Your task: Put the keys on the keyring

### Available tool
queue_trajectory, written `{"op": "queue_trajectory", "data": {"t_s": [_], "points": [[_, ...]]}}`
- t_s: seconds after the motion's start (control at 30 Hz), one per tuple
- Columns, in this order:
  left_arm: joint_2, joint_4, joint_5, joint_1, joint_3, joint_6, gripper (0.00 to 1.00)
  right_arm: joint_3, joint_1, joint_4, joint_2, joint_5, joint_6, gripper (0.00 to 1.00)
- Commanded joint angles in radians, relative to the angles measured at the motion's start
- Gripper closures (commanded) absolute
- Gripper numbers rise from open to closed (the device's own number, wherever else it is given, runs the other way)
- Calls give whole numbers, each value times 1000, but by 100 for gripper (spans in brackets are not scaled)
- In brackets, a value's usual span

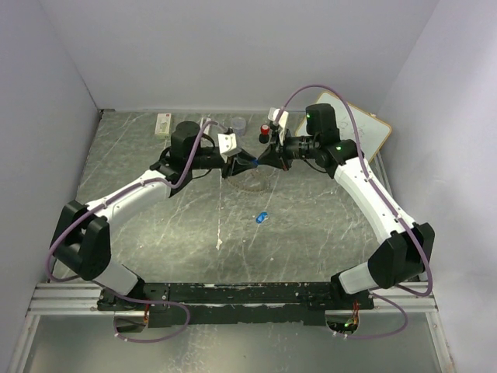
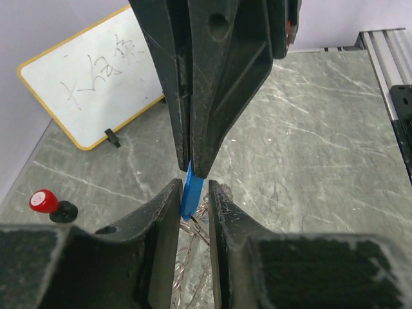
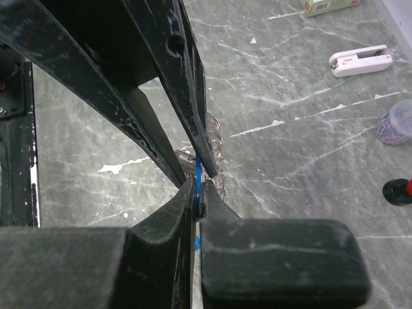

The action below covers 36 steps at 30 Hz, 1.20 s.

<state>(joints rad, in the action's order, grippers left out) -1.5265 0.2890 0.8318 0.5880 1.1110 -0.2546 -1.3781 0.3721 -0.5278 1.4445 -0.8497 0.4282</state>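
Note:
A small blue key point(image 1: 252, 162) hangs in the air between the two grippers above the middle of the table. My right gripper point(image 3: 198, 187) is shut on the key point(image 3: 198, 172), pinching it edge-on. My left gripper point(image 2: 194, 193) stands narrowly open around the same key point(image 2: 191, 190); the key rests against the left finger point(image 2: 172, 205), and a slim gap shows at the other. The keyring point(image 2: 193, 264), a ring of thin wire loops, hangs from the held key right below; it also shows as keyring point(image 1: 250, 185) and keyring point(image 3: 215, 136). A second blue key point(image 1: 262, 217) lies loose nearer the arms.
A yellow-framed whiteboard point(image 1: 365, 128) leans at the back right. A red-and-black knob point(image 1: 265, 130), a clear cup point(image 3: 396, 122), a white clip point(image 3: 360, 60) and a small box point(image 1: 163, 124) sit along the back of the marbled table point(image 1: 155, 225).

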Motion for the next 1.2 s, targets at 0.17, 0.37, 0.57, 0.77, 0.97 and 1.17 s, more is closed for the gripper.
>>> {"op": "queue_trajectory", "data": {"t_s": [0.17,0.37,0.57,0.77,0.97,1.17], "points": [[-28,-138,54,25,48,-80,71,-55,-2,-16,1,-31,25,100],[-35,-141,56,33,53,-82,81,-62,-1,-26,3,-35,31,100],[-54,-144,70,45,68,-85,90,-68,3,-37,10,-44,44,100],[-74,-162,74,67,90,-98,93,-78,7,-48,19,-47,52,100],[-51,-39,-66,73,40,60,93,15,5,134,-48,74,-87,77],[45,172,-328,72,-77,301,93,224,-3,469,-213,257,-295,57]]}}
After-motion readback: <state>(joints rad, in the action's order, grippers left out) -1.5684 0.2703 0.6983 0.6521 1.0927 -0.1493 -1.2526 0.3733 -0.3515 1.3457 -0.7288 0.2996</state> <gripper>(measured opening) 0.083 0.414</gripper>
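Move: The blue key, still pinched by the right hand, lies about 2 cm right of and 1 cm below the left hand's gap, and some 1 cm left of the right hand point. The keyring hangs roughly 3 cm back and 7 cm below the left hand. The other key lies on the table about 10 cm back, 2 cm right and 27 cm below the left hand; the red-topped bottle stands some 15 cm ahead, 3 cm right. Left hand sinks about 3 cm, pinching the blue key edge; right fingers then open, releasing it. ##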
